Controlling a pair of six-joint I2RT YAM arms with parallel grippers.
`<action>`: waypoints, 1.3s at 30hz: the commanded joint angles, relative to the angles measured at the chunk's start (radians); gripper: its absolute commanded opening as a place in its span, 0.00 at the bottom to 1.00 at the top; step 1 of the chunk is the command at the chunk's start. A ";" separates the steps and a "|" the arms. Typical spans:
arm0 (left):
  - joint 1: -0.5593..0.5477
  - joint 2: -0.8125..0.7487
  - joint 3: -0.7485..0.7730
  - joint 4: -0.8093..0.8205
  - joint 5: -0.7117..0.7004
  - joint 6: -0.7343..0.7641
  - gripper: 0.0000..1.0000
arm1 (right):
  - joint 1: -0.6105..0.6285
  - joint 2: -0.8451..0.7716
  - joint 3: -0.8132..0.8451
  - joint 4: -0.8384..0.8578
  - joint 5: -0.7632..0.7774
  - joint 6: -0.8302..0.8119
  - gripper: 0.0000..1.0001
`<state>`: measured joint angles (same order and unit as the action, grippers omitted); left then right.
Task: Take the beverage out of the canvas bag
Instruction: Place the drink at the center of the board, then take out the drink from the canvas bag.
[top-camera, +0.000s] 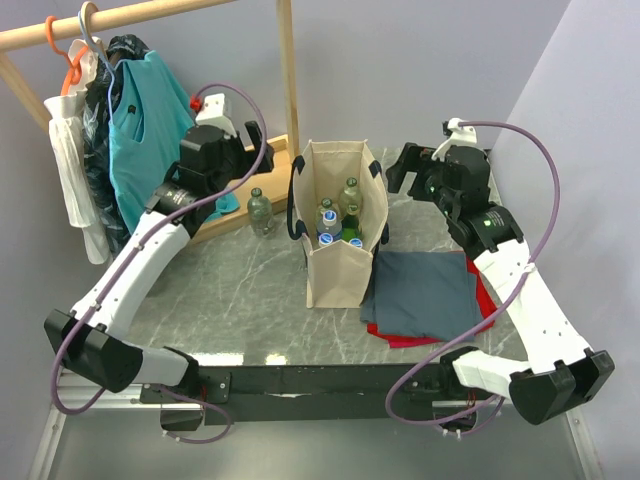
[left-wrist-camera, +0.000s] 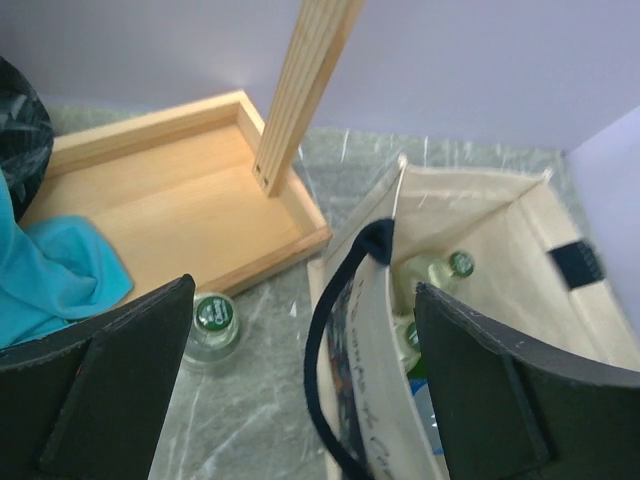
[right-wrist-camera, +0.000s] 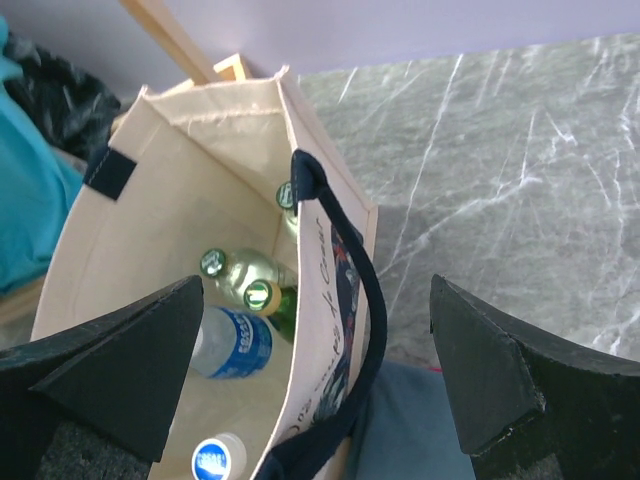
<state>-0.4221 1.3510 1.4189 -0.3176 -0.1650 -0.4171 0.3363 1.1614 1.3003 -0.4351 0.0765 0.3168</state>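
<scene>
The beige canvas bag (top-camera: 335, 280) stands upright mid-table with its mouth open and dark navy handles (right-wrist-camera: 365, 290). Several beverage bottles stand inside it: green-capped ones (right-wrist-camera: 258, 295) and blue-capped water bottles (right-wrist-camera: 235, 345). Another green-capped bottle (left-wrist-camera: 213, 318) stands on the table outside, left of the bag. My left gripper (top-camera: 252, 158) hovers open in the air left of the bag. Open as well, my right gripper (top-camera: 405, 170) hangs in the air right of the bag. Neither holds anything.
A wooden base tray (left-wrist-camera: 180, 190) with an upright post (left-wrist-camera: 300, 90) of the clothes rack lies behind the loose bottle. Teal clothing (top-camera: 150, 120) hangs at the left. A folded grey-blue cloth (top-camera: 425, 290) over red fabric (top-camera: 485, 300) lies right of the bag.
</scene>
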 joint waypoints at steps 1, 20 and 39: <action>0.002 -0.020 0.097 -0.026 -0.045 -0.038 0.96 | 0.006 -0.023 0.023 0.036 0.062 0.048 1.00; 0.002 -0.104 0.037 0.037 -0.082 -0.061 0.96 | 0.004 -0.066 -0.035 0.104 -0.006 0.031 1.00; 0.002 -0.064 0.081 0.013 0.044 0.060 0.96 | 0.004 -0.077 -0.036 0.107 0.023 -0.018 1.00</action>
<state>-0.4221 1.2446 1.4025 -0.2604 -0.1764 -0.4030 0.3363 1.0950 1.2552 -0.3588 0.0750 0.3237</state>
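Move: The empty left hand hangs over the standing glass bottle, whose middle is about 4 cm ahead, 4 cm to its left and 25 cm below. The canvas bag's middle is some 14 cm to the hand's right, 3 cm back and 20 cm down; the wooden tray lies roughly 15 cm ahead and 12 cm left, on the table. From the right hand the bottle is about 28 cm left, 7 cm ahead and 25 cm below. Left hand, still open, rises about 5 cm and slightly back, away from the bottle; right lifts 2 cm. ##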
